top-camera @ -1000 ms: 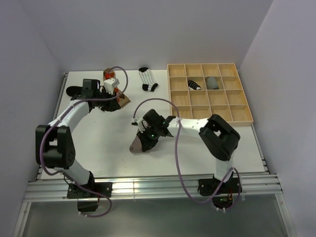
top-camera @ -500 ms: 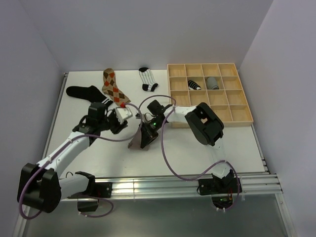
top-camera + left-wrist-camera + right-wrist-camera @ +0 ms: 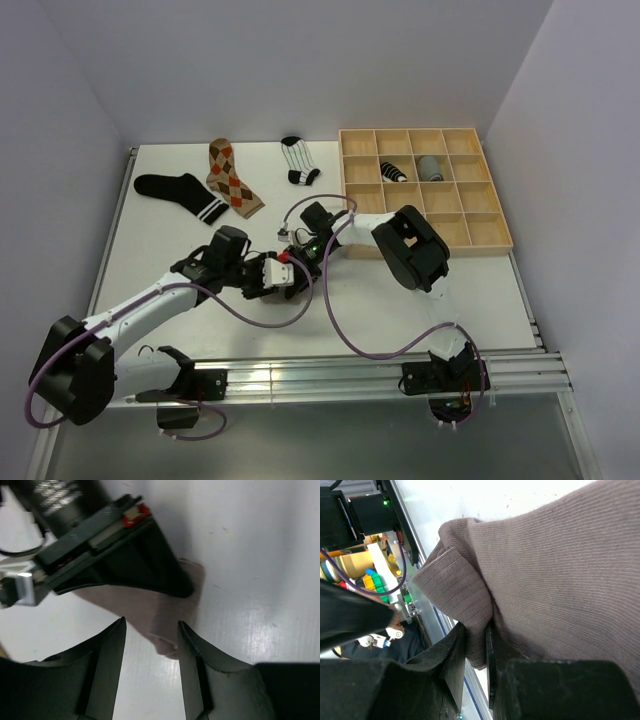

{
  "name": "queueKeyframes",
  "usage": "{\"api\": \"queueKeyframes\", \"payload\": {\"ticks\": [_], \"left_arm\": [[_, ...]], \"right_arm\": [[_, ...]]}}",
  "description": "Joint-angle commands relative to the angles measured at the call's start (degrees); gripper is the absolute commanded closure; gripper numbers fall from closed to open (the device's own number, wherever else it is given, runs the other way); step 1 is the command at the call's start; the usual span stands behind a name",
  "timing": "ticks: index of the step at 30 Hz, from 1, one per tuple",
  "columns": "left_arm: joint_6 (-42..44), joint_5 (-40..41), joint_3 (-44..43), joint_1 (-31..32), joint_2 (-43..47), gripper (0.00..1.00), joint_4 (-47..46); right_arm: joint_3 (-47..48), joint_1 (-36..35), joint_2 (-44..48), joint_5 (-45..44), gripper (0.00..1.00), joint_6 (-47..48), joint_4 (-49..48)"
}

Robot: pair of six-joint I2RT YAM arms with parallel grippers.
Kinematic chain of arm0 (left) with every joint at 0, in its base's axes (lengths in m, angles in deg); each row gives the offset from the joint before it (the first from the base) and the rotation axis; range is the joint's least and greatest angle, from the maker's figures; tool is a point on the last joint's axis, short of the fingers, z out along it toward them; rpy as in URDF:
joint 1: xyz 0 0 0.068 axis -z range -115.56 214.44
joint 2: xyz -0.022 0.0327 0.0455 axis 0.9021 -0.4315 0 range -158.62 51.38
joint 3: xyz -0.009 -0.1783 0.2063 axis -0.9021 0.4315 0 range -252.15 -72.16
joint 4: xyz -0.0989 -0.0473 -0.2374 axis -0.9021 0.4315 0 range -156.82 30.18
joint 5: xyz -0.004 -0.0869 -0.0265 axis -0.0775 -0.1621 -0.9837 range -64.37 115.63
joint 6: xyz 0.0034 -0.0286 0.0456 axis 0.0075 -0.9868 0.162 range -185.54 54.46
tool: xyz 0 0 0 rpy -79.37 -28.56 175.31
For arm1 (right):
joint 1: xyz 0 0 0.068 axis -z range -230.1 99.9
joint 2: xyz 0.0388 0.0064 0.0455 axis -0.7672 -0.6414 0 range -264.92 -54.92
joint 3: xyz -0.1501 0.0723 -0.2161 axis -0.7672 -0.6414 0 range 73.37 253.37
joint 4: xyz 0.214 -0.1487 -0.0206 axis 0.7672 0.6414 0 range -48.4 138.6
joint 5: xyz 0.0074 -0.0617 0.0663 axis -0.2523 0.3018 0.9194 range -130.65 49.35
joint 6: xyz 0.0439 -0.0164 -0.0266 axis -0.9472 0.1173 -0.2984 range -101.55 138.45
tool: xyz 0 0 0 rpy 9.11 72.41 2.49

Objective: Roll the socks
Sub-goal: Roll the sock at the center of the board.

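A taupe sock (image 3: 560, 565) lies in the middle of the table, and a fold of its edge is pinched in my right gripper (image 3: 476, 647), which is shut on it. In the left wrist view the same sock (image 3: 150, 610) shows its tip between the spread fingers of my left gripper (image 3: 150, 637), which is open and holds nothing. From above, the left gripper (image 3: 283, 276) and the right gripper (image 3: 303, 255) meet over the sock and hide most of it.
At the back left lie a black sock with white bands (image 3: 180, 190), an argyle sock (image 3: 230, 178) and a striped sock (image 3: 298, 158). The wooden grid tray (image 3: 455, 205) at the right holds a rolled black-and-white sock (image 3: 393, 171) and a rolled grey sock (image 3: 430, 167).
My left arm has swung from the argyle sock at the back left down to the taupe sock, and its jaws have opened. The right gripper has kept its hold.
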Motion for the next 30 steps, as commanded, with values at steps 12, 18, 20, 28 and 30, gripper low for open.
{"api": "queueKeyframes", "payload": {"ticks": [12,18,20,28,30], "left_arm": [[1.36,-1.19,-3.72,2.36,-10.59,0.53,2.36],[0.39,-1.28,-7.49,2.36,-15.69,0.63,3.94],[0.13,-1.37,-8.55,2.36,-17.1,0.72,5.51],[-1.36,-4.0,-17.77,2.09,-27.11,0.91,15.96],[-2.5,-4.36,-20.67,1.74,-29.92,0.94,18.26]], "right_arm": [[-0.6,0.44,-2.22,-9.5,0.85,0.6,-0.73],[-2.0,0.53,-1.6,-11.08,0.85,0.42,-1.87],[-2.79,0.53,-1.08,-12.31,0.85,0.07,-2.4],[-9.2,0.45,8.74,-29.25,0.53,-5.9,-11.35],[-13.33,0.45,11.92,-33.03,0.46,-9.94,-16.26]]}}
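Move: The rolled-up end of the beige sock is pinched between the right fingers; from the left hand, open above it, that end is about 2 cm to the right, level fore and aft, and some 6 cm down. From the left hand, the argyle sock lies about 26 cm ahead and 10 cm left, the black sock 24 cm ahead and 21 cm left, and the white striped sock 31 cm ahead and 6 cm right, all roughly 8 cm lower. The sock's rolled end is taken over from the right hand: the left hand sinks about 5.5 cm onto it, easing slightly back and then forward and right, its fingers tipping some 25 degrees steeper and closing at the roll beside the right fingers. The right hand holds almost still, then opens and starts off forward and to its right, slightly turning. ##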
